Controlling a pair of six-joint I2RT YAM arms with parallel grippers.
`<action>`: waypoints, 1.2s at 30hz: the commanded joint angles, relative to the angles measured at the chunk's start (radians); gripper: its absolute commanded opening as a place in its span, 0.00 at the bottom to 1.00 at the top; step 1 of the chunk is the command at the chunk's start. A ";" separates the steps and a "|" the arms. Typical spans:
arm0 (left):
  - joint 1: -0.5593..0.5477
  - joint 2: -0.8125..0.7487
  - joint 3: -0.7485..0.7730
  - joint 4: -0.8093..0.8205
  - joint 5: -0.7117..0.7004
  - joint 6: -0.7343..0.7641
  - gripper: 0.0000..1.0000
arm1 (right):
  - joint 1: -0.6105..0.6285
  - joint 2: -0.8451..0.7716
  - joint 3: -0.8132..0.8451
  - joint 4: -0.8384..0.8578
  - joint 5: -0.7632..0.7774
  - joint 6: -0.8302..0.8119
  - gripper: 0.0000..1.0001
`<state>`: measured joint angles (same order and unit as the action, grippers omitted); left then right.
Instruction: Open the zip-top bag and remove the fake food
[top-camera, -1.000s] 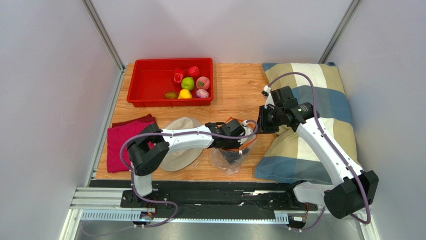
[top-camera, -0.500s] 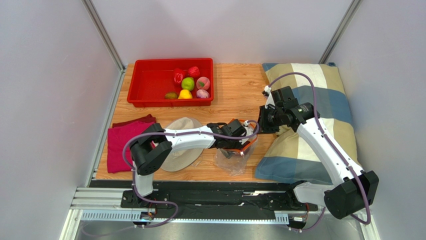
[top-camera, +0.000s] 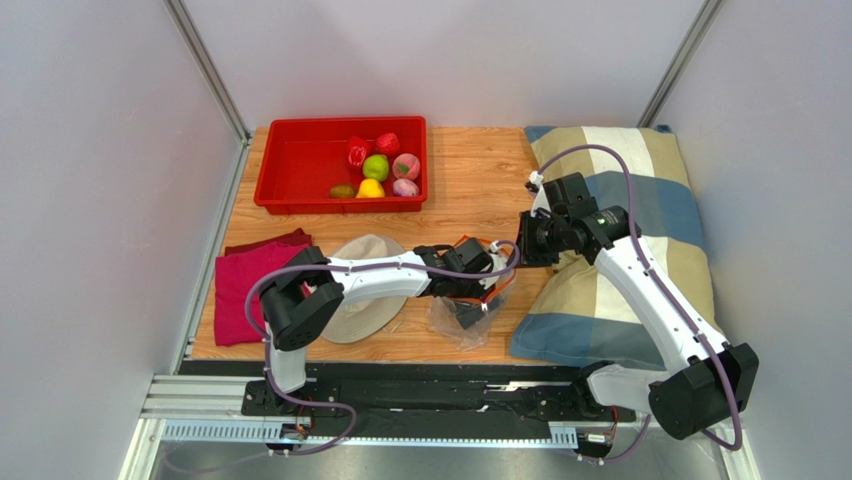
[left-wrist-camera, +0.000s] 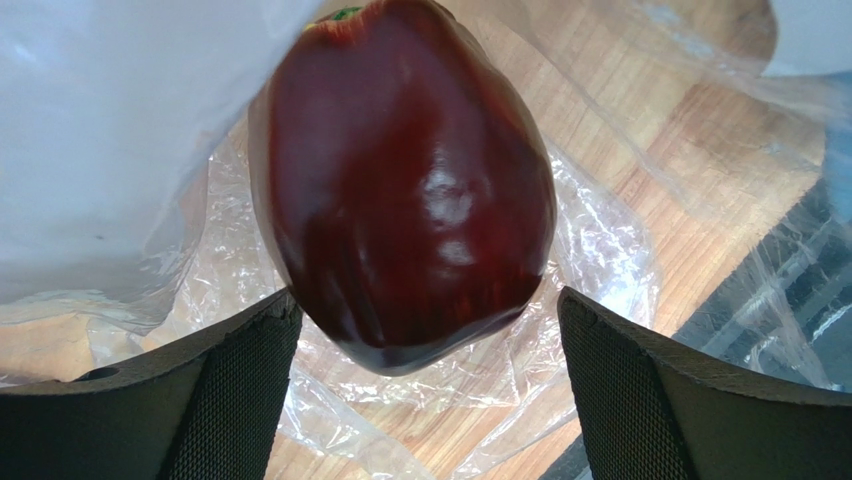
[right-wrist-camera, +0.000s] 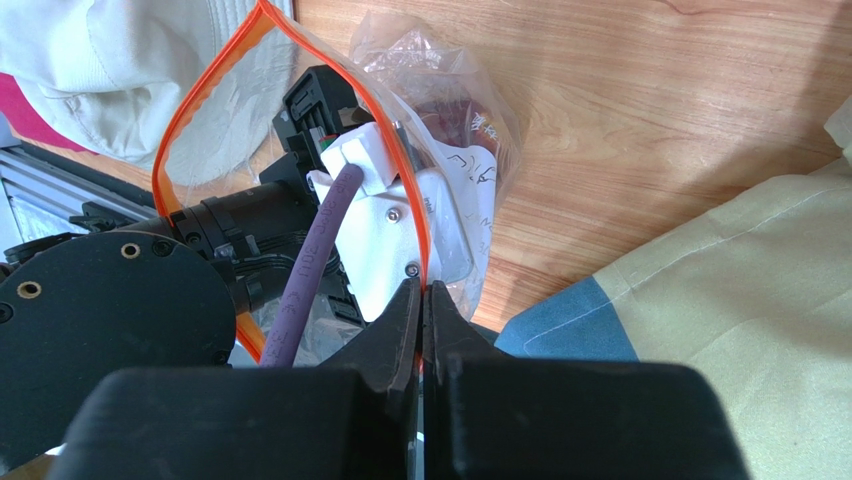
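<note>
The clear zip-top bag (top-camera: 462, 322) lies on the wood between the arms, its orange zipper mouth (right-wrist-camera: 213, 103) held open. My right gripper (top-camera: 521, 250) is shut on the orange zipper strip at the bag's rim (right-wrist-camera: 422, 290). My left gripper (top-camera: 470, 300) reaches inside the bag. In the left wrist view it is open (left-wrist-camera: 425, 300), with a dark maroon fake fruit (left-wrist-camera: 400, 180) between and just beyond the fingertips. The left finger (left-wrist-camera: 240, 370) is almost against the fruit; the right finger (left-wrist-camera: 640, 380) stands apart from it. Several other fake foods (top-camera: 376, 167) lie in the red bin (top-camera: 340, 123).
A beige hat (top-camera: 362, 252) lies under my left arm, with folded red cloth (top-camera: 235, 285) to its left. A checked pillow (top-camera: 625, 200) fills the right side, under my right arm. The bag's white label (right-wrist-camera: 470, 180) faces the right wrist camera.
My left gripper has barely moved. The right gripper has kept its hold on the zipper strip.
</note>
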<state>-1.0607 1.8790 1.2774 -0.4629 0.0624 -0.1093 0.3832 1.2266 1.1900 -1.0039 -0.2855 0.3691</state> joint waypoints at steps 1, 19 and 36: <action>0.001 -0.052 0.046 0.064 0.013 -0.015 0.99 | 0.003 -0.022 -0.006 0.027 -0.003 0.001 0.00; 0.038 -0.070 0.056 0.196 -0.019 -0.099 0.79 | 0.003 -0.026 -0.009 0.022 -0.011 0.001 0.00; 0.038 -0.164 -0.076 0.380 -0.104 -0.092 0.78 | -0.003 -0.024 0.051 -0.071 0.020 0.013 0.00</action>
<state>-1.0336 1.8168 1.1801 -0.2577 0.0063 -0.1799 0.3786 1.2064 1.2133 -0.9466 -0.3061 0.3897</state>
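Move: The eggplant, last food in the bag, lies about 3 cm ahead of the left hand and 2 cm to its right, roughly level with the open fingers inside the bag. The hat's middle is some 21 cm left and 2 cm ahead of that hand; the red tray's middle is about 24 cm left and 25 cm ahead. From the right hand, pinching the orange rim, the eggplant is some 15 cm below, 4 cm left and 1 cm ahead. Deep in the bag, the left hand works forward about 3 cm, drifting a centimetre right and rising a little, its wrist tilting some 10 degrees so the fingers reach more to the right; the fingers draw in from wide open, part again midway and end about a fifth narrower, the tips close against the eggplant's lower sides. Meanwhile the right hand, still pinching the orange rim, lifts it about 2 cm and carries it a centimetre or so forward. ##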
